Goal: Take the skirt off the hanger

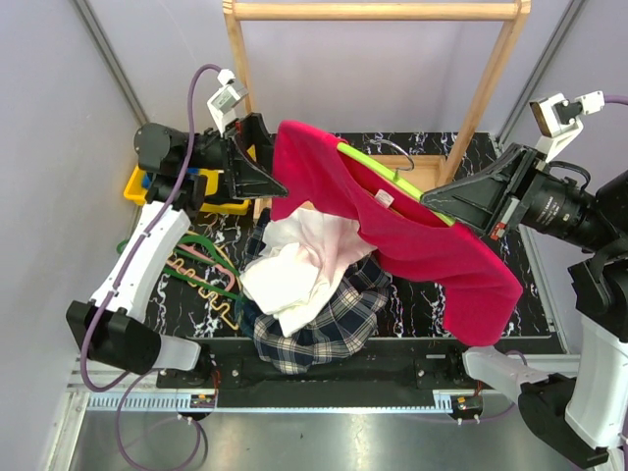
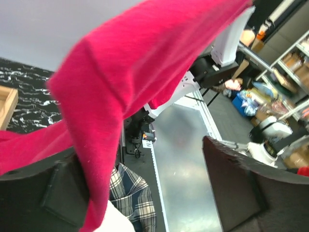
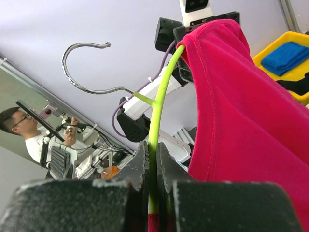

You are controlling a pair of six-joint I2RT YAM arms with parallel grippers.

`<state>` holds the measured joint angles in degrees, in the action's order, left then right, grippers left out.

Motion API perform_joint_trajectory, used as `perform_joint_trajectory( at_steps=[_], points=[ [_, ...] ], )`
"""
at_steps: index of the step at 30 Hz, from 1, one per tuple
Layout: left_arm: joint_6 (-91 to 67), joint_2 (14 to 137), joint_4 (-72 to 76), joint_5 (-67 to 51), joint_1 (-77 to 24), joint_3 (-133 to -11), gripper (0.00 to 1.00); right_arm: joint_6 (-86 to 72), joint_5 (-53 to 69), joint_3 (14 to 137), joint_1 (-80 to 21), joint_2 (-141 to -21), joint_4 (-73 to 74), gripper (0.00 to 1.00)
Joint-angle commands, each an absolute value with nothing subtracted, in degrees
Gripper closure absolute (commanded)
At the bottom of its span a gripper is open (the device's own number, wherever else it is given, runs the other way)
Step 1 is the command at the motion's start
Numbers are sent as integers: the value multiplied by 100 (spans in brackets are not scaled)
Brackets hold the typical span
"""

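Observation:
A magenta skirt (image 1: 412, 235) drapes over a lime-green hanger (image 1: 392, 177) held in the air above the table. My right gripper (image 1: 437, 201) is shut on the hanger's arm (image 3: 157, 121), just below its metal hook (image 3: 82, 53), with the skirt (image 3: 241, 111) hanging to the left of and below the fingers. My left gripper (image 1: 265, 167) is at the skirt's upper left end, open. In the left wrist view the skirt (image 2: 130, 77) falls across the left finger (image 2: 53, 188), while the right finger (image 2: 241, 183) stands well apart from the cloth.
Under the skirt lies a pile with a white garment (image 1: 294, 270) on a plaid one (image 1: 324, 324). Loose hangers (image 1: 201, 270) lie on the marbled table at left. A yellow bin (image 1: 147, 186) sits behind the left arm. A wooden rack (image 1: 378, 12) stands at the back.

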<state>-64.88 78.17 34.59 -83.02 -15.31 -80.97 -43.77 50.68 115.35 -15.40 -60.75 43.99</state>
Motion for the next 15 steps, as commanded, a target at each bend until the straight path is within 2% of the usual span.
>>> perform_joint_trajectory(
  at_steps=[1,2,3,4,5,10,11,15],
  points=[
    [-6820,7875,4535,-8534,-1730,-8358,43,-4675,5115,11470,-1582,-5924,3525,100],
    [-6846,7927,4570,-8508,-1775,-8411,56,-4806,5107,11409,-1582,-5889,3437,100],
    [-6890,8015,4605,-8412,-1810,-8437,64,-4912,5115,11199,-1582,-5819,3149,100],
    [-7039,8050,4745,-8359,-1811,-8437,80,-5078,5124,11110,-1582,-5784,3016,100],
    [-7110,8129,4816,-8254,-1811,-8438,85,-5124,5124,11048,-1582,-5757,2936,100],
    [-7217,8200,4819,-7902,-1661,-8490,92,-5046,5150,10924,-1582,-5643,3049,100],
    [-7094,8183,4616,-7858,-1600,-8508,96,-4914,5098,11038,-1582,-5669,3189,100],
    [-5919,7823,3263,-7682,-795,-8464,100,-4036,4572,12756,-1582,-6229,4706,100]
  ],
)
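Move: The left hand, fingers open, has a fold of the red skirt's left end about 2 cm to its right and 1 cm ahead, level with it. The lime hanger's neck is some 14 cm to its right, 5 cm back and 10 cm higher; the white cloth lies roughly 25 cm below, 3 cm ahead and 3 cm right. From the right hand, that end is about 19 cm left, 8 cm ahead and 10 cm below. Left fingers close, pinching the skirt's left end, easing back 1 cm, then forward 3; right keeps the hanger. ##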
